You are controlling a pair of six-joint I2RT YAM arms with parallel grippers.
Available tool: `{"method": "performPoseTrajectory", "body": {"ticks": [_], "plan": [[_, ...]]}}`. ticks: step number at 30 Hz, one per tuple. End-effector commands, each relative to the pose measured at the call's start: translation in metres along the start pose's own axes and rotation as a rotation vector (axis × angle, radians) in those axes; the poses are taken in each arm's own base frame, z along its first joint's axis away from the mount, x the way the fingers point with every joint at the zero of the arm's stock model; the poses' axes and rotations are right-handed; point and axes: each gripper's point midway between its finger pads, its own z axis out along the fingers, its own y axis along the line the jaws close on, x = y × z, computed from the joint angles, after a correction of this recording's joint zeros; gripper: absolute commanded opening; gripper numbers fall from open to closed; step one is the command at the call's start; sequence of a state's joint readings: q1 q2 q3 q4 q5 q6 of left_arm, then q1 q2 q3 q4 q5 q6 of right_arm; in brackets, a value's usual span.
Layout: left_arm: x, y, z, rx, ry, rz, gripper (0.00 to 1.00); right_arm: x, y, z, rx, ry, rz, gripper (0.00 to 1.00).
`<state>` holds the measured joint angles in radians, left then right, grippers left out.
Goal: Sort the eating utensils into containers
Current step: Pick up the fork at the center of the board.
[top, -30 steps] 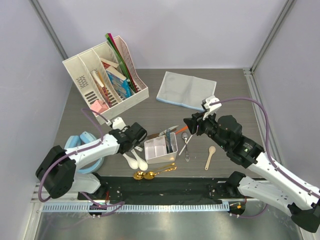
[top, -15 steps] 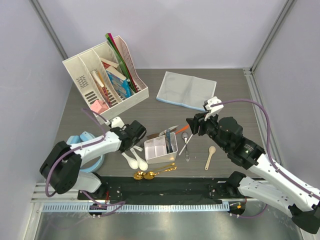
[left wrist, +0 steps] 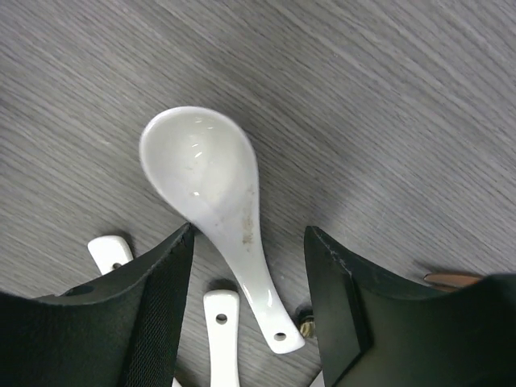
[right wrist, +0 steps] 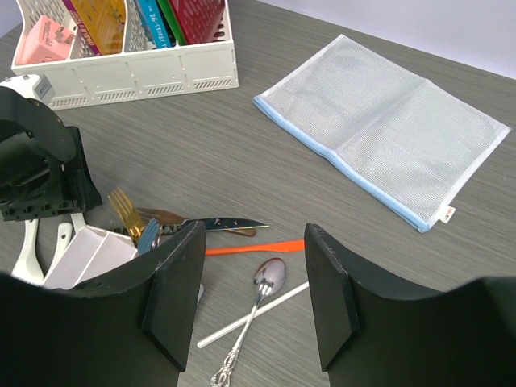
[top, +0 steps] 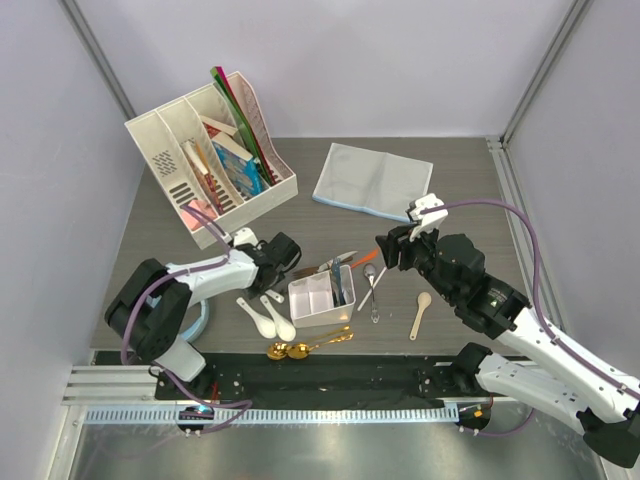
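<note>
A white ceramic spoon [left wrist: 211, 181] lies bowl-up on the table, its handle between the fingers of my open left gripper [left wrist: 250, 235]; the jaws stand apart from it. Two more white spoon handles [left wrist: 222, 343] lie beside it. From above, my left gripper [top: 280, 256] hangs just left of the white divided container [top: 322, 296], with white spoons [top: 283, 326] in front of it. Open and empty, my right gripper [right wrist: 252, 234] hovers over a silver spoon [right wrist: 268, 278], an orange-handled piece [right wrist: 258, 246] and a knife [right wrist: 222, 223]. Gold spoons [top: 300, 349] and a wooden spoon [top: 421, 313] lie near the front.
A white file organizer [top: 210, 160] with books stands at the back left. A grey-blue cloth [top: 372, 180] lies at the back centre. A light blue object [top: 198, 322] sits under my left arm. A white stick [right wrist: 250, 316] crosses the silver spoon.
My left gripper has moved back and a little right, and its jaws have spread wider. The right gripper has opened slightly and barely shifted.
</note>
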<state>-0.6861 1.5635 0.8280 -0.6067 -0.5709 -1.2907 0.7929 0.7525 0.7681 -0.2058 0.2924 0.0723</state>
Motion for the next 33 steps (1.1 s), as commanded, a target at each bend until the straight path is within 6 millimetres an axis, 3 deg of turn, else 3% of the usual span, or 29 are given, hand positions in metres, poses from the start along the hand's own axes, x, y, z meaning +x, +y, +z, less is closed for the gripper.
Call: {"method": "performPoseTrajectory", "body": {"ticks": [1,2,4,6,8,11,20,28,33], "plan": [[-0.003,-0.009,0.006,0.014,-0.002,-0.018,0.55,-0.01,-0.006,0.0,0.036,-0.034,-0.008,0.58],[-0.001,-0.009,0.007,0.016,0.007,-0.016,0.53,-0.008,-0.006,0.001,0.036,-0.03,-0.009,0.58],[0.004,-0.01,0.01,0.037,0.02,0.002,0.28,-0.007,-0.006,0.002,0.038,-0.024,-0.011,0.58],[0.01,-0.014,0.011,0.063,0.05,0.018,0.24,-0.004,-0.007,0.004,0.048,-0.015,-0.011,0.58],[0.013,-0.02,0.012,0.1,0.068,0.027,0.1,-0.001,-0.01,0.005,0.069,-0.008,-0.008,0.58],[0.017,-0.025,0.011,0.125,0.088,0.045,0.0,0.002,-0.014,0.005,0.089,-0.004,-0.007,0.58],[0.011,-0.027,-0.003,0.196,0.083,0.118,0.0,0.015,-0.03,0.006,0.186,0.018,-0.001,0.61],[-0.032,-0.01,-0.047,0.23,-0.032,0.151,0.0,0.034,-0.037,0.015,0.235,0.068,0.008,0.61],[-0.04,-0.012,-0.066,0.315,-0.051,0.144,0.0,0.04,-0.043,0.02,0.29,0.083,0.044,0.61]]}}
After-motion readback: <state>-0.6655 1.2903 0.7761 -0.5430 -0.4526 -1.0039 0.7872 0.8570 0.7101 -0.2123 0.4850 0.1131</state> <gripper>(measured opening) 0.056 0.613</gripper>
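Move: The white spoon that the left hand goes for is almost between its open fingers: its middle is about 2 cm ahead and 2 cm left, 1 cm lower. From that hand, one neighbouring white spoon lies 6 cm back and 2 cm right, the white tray 13 cm right and 1 cm back. The right hand has the silver spoon 26 cm below and 2 cm left, level fore and aft, and the wooden spoon 6 cm back, 10 cm right, as low. The left fingers close on the white spoon's handle and pinch it while the hand edges about 2 cm forward and 2.5 cm right just above the table, then the hand draws back some 2 cm and lifts the spoon about 5 cm, turning some 15 degrees clockwise. Meanwhile the empty right hand, fingers staying open, sinks about 5 cm over the silver spoon and white stick, easing some 2 cm right and forward and swinging clockwise. ##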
